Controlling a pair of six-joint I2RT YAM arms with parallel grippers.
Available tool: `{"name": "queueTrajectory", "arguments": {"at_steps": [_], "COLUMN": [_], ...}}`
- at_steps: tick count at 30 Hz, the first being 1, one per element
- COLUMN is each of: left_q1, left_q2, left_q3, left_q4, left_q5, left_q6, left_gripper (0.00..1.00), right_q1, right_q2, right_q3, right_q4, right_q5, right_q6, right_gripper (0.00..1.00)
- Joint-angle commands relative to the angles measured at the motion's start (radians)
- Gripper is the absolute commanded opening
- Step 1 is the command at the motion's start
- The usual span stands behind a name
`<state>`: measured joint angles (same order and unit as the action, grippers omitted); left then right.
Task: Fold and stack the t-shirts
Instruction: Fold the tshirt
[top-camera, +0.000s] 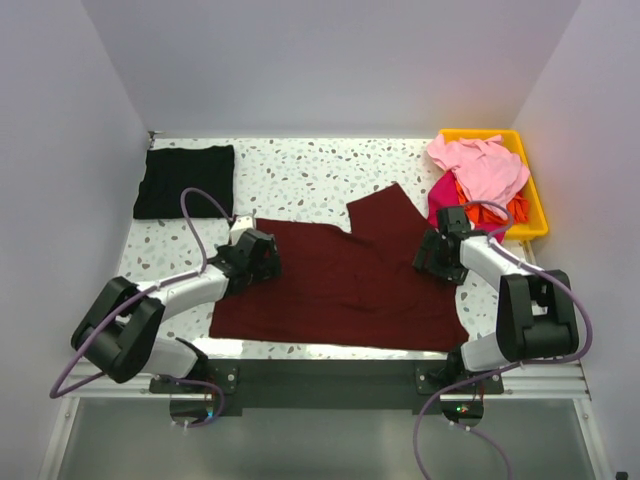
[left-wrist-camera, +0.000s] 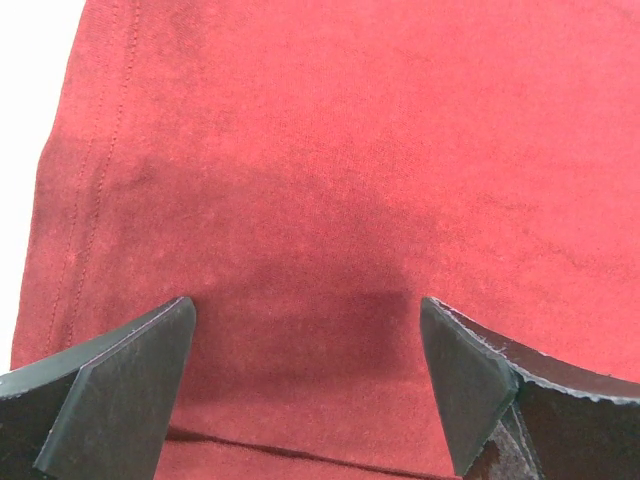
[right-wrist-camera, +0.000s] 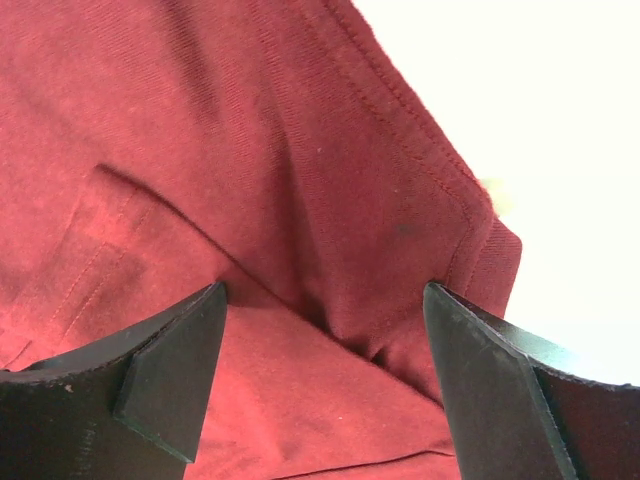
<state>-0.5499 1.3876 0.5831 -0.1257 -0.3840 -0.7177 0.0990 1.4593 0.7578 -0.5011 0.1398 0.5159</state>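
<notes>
A large dark maroon t-shirt lies spread across the table, with one sleeve folded up toward the back. My left gripper stands open over the shirt's left edge, and flat maroon cloth lies between its fingers. My right gripper is open at the shirt's right edge. A hemmed fold of the cloth lies under its wide jaws, not pinched. A folded black t-shirt lies at the back left. Pink, magenta and orange t-shirts are heaped at the back right.
A yellow plastic bin at the back right holds the heap of shirts, which spills over its left rim. White walls close in both sides and the back. Speckled tabletop shows between the black shirt and the bin.
</notes>
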Motion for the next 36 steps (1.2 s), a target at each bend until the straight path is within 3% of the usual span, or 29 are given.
{"name": "queueTrajectory", "arguments": {"at_steps": [1, 13, 24, 27, 36], "left_q1": [0.011, 0.01, 0.053, 0.102, 0.177], "left_q2": [-0.009, -0.035, -0.065, -0.038, -0.022], "left_q3": [-0.057, -0.06, 0.273, 0.316, 0.307], "left_q4": [-0.035, -0.101, -0.193, -0.192, -0.203], "left_q5": [-0.018, -0.013, -0.006, 0.039, 0.076], "left_q6": [-0.046, -0.088, 0.055, 0.073, 0.096], "left_gripper": [1.0, 1.0, 1.0, 1.0, 1.0], "right_q1": [-0.025, -0.035, -0.033, -0.033, -0.033], "right_q2": [0.007, -0.045, -0.113, -0.067, 0.367], "right_q3": [0.014, -0.006, 0.314, 0.411, 0.828], "right_q4": [-0.033, -0.071, -0.142, -0.11, -0.099], "right_q5": [-0.018, -0.031, -0.138, -0.167, -0.18], "right_q6": [0.01, 0.012, -0.109, -0.149, -0.224], "right_gripper": [0.84, 0.91, 0.91, 0.91, 0.86]}}
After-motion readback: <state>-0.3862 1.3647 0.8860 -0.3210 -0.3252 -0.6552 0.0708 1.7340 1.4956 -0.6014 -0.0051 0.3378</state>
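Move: On the dark red t-shirt's far edge, the hem-side corner lies about 9 cm ahead of the left hand and 5 cm to its left, at nearly its height; the black folded shirt is some 18 cm ahead and 17 cm left. For the right hand, the tip of the far sleeve is roughly 16 cm ahead and 9 cm left, about level, while the magenta shirt by the bin stands about 9 cm ahead and 7 cm right. Lingering low at the cloth at first, both hands creep about a centimetre back, then lift away. The right hand swings up and some 18 cm forward to beside and well above the far sleeve, tipping its fingers about 20 degrees outward and just starting to sink; the left rises about 9 cm and goes 6 cm forward, over the shirt towards its far hem-side corner. Both grippers stay open and empty. ##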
